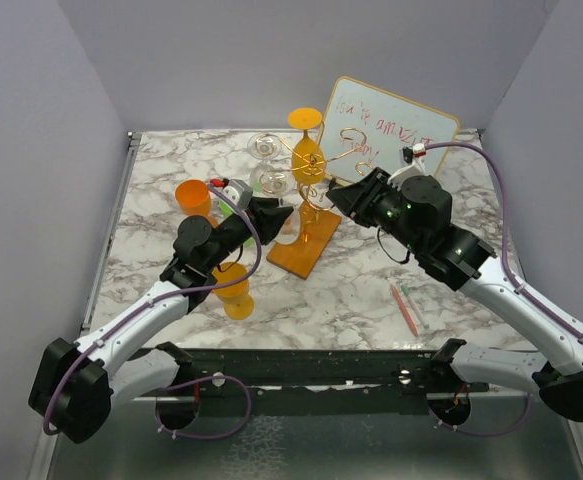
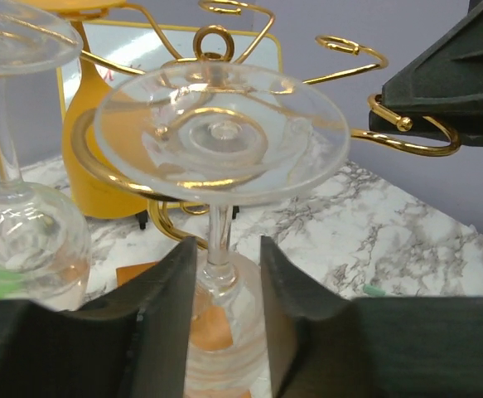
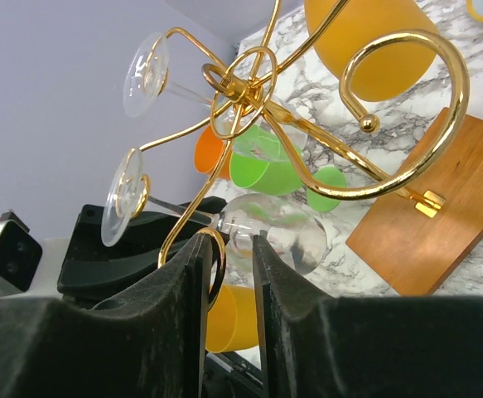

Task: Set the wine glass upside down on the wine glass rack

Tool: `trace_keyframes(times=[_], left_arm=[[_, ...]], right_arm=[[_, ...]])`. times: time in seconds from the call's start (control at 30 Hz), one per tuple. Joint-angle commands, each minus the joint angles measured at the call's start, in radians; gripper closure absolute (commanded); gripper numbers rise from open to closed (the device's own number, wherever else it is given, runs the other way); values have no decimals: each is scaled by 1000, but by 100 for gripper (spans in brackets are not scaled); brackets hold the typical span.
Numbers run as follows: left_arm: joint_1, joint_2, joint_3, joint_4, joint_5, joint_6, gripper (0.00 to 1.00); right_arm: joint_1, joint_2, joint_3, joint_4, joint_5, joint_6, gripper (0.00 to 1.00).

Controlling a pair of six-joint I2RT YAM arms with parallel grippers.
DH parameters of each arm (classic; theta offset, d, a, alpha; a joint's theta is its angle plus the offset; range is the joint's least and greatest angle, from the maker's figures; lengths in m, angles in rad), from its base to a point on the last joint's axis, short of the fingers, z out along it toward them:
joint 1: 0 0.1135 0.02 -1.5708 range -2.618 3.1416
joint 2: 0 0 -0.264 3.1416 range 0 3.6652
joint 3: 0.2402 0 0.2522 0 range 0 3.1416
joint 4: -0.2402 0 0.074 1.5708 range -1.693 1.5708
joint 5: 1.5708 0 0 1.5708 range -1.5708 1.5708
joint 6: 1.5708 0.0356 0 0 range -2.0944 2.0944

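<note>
The wine glass rack stands mid-table, gold scroll arms on a wooden base. A clear wine glass hangs upside down, its foot resting on a gold arm and its bowl low. My left gripper is open around the stem, with a gap on each side. It sits at the rack's left. My right gripper is at the rack's right, open, a gold loop lying against its left finger.
A second clear glass and an orange glass also hang on the rack. An orange cup, an orange wine glass and green cups stand left. A whiteboard leans behind; a pen lies right.
</note>
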Motion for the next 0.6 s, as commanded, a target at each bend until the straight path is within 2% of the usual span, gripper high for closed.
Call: trace_keyframes(times=[0.0,0.17,0.3,0.4,0.5,0.57], left_arm=[[-1,4,1,-20,15,-21,56],[-1,-47,-8,-63,-48,-57,40],[-1,-116,4,-180,-76,-76,31],[-1,-169,29,-330,-100,-88,26],[-1,-204,78,-552,-148,-91,19],[0,-219,117,-720,-208,-100,15]], right_arm=[[-3,-18,-23,-72,26,-32,67],[-3,-33,-8,-67,-3,-41,62],[-3,-41,22,-80,-26,-52,56],[-3,-57,40,-87,-44,-67,47],[-3,-77,57,-87,-65,-95,39],[-3,-91,66,-94,-68,-109,38]])
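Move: The clear wine glass just hung upside down has its stem between the parting left fingers; its middle is about 1 cm ahead, 1 cm right and 4 cm below. From the left hand, the rack centre is some 6 cm ahead, 6 cm right and 4 cm up, the other clear glass about 8 ahead and 1 left, the hung yellow glass about 13 ahead and 7 right. From the right hand, the hung glass is roughly 9 cm left, 1 ahead and 8 below. The left hand spreads its already parting fingers wide around the hung wine glass's stem, dips slightly, then backs out to its left and back towards the base by about 3.5 cm, away from the stem and rack, its fingers tipping some 10 degrees down. The right hand, beside the rack's front curl, also opens well wider and eases about 2 cm away from the rack, mostly back and a little to its right, rising slightly at the end. ##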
